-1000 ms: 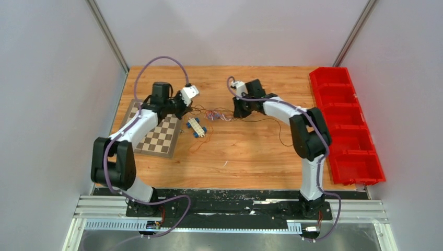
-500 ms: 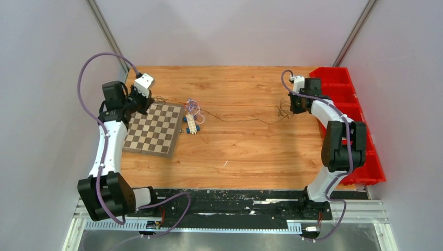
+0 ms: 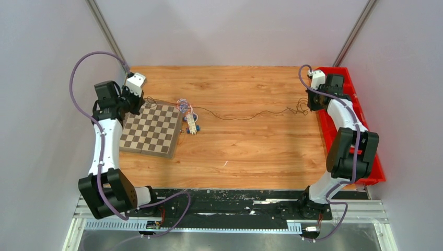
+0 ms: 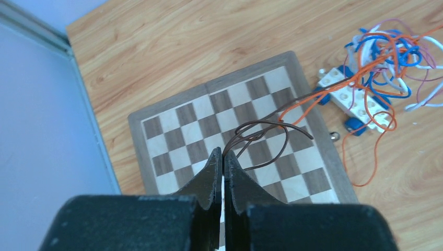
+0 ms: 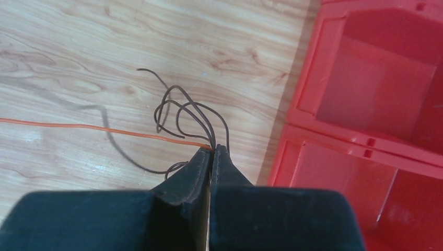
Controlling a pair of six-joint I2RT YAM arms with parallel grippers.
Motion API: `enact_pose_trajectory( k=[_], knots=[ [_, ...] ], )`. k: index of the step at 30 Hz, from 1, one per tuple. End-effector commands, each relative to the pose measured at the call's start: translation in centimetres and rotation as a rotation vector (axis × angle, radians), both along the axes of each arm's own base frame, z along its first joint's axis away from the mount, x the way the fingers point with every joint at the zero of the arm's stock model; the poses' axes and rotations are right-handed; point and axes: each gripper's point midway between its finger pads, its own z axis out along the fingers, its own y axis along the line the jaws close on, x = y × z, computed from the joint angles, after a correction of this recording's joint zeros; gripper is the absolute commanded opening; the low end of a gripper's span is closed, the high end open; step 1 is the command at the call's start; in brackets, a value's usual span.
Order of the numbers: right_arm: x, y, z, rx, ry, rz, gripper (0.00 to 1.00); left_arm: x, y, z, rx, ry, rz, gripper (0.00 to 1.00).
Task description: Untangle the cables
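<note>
The cables form a small knot [image 3: 184,106] of orange, blue, white and purple strands [image 4: 389,57] beside the chessboard's far right corner. A dark strand [image 3: 245,116] runs from it across the table to the right. My left gripper [image 4: 223,154] hangs over the chessboard [image 4: 198,120], shut on a looped brown cable [image 4: 261,133]. My right gripper [image 5: 213,149] is at the table's right edge, shut on brown loops [image 5: 183,110] and on an orange strand [image 5: 104,128]. In the top view the left gripper [image 3: 138,100] and right gripper [image 3: 312,104] stand far apart.
A white toy block with blue wheels [image 3: 191,124] lies under the knot, at the chessboard's [image 3: 151,130] right edge. A row of red bins [image 3: 360,151] lines the table's right side, close to my right gripper. Grey walls close in on both sides.
Both arms have swung outward, the left to the far left and the right to the bins. The strands have stretched between them, and the knot and the block have slid left.
</note>
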Motion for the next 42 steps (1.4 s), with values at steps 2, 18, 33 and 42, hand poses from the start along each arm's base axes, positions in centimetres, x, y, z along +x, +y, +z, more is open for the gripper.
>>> enact_pose_trajectory(
  k=[2, 18, 33, 42],
  knots=[
    [1.7, -4.0, 6.2, -0.041, -0.141, -0.041, 0.0, 1.4, 7.2, 1.9, 0.054, -0.033, 0.194, 0.0],
    [0.9, -0.1, 16.7, 0.258, -0.316, 0.164, 0.0, 0.8, 3.2, 4.2, -0.055, -0.058, 0.06, 0.0],
    [-5.3, 12.7, 25.5, 0.612, -0.343, 0.492, 0.0, -4.6, -24.8, 10.5, -0.279, -0.063, -0.644, 0.69],
    [-7.5, 18.6, 26.6, 0.713, -0.293, 0.538, 0.0, -8.6, -37.3, 10.7, -0.489, -0.016, -0.887, 1.0]
  ],
)
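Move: The cable tangle lies about 16 cm right of my left hand, 8 cm farther out and 17 cm lower; I hold its strands in both hands. The toy car is 17 cm right, 5 cm ahead and 20 cm below my left hand, with the chessboard nearly beneath, about 3 cm ahead and 21 cm down. From my right hand the tangle is some 52 cm left, 4 cm ahead and 7 cm lower; the red bin is 18 cm right, level fore-and-aft, 8 cm lower. I draw my hands apart: left hand about 11 cm left, right hand 6 cm right while rising. Then both swing back inwards: the left goes some 44 cm right, rising and drawing back, turning about 50 degrees clockwise and opening wide to let its dark cable go; the right keeps its pinch, climbing to 24 cm up and 23 cm leftward, its left side tilting up. ##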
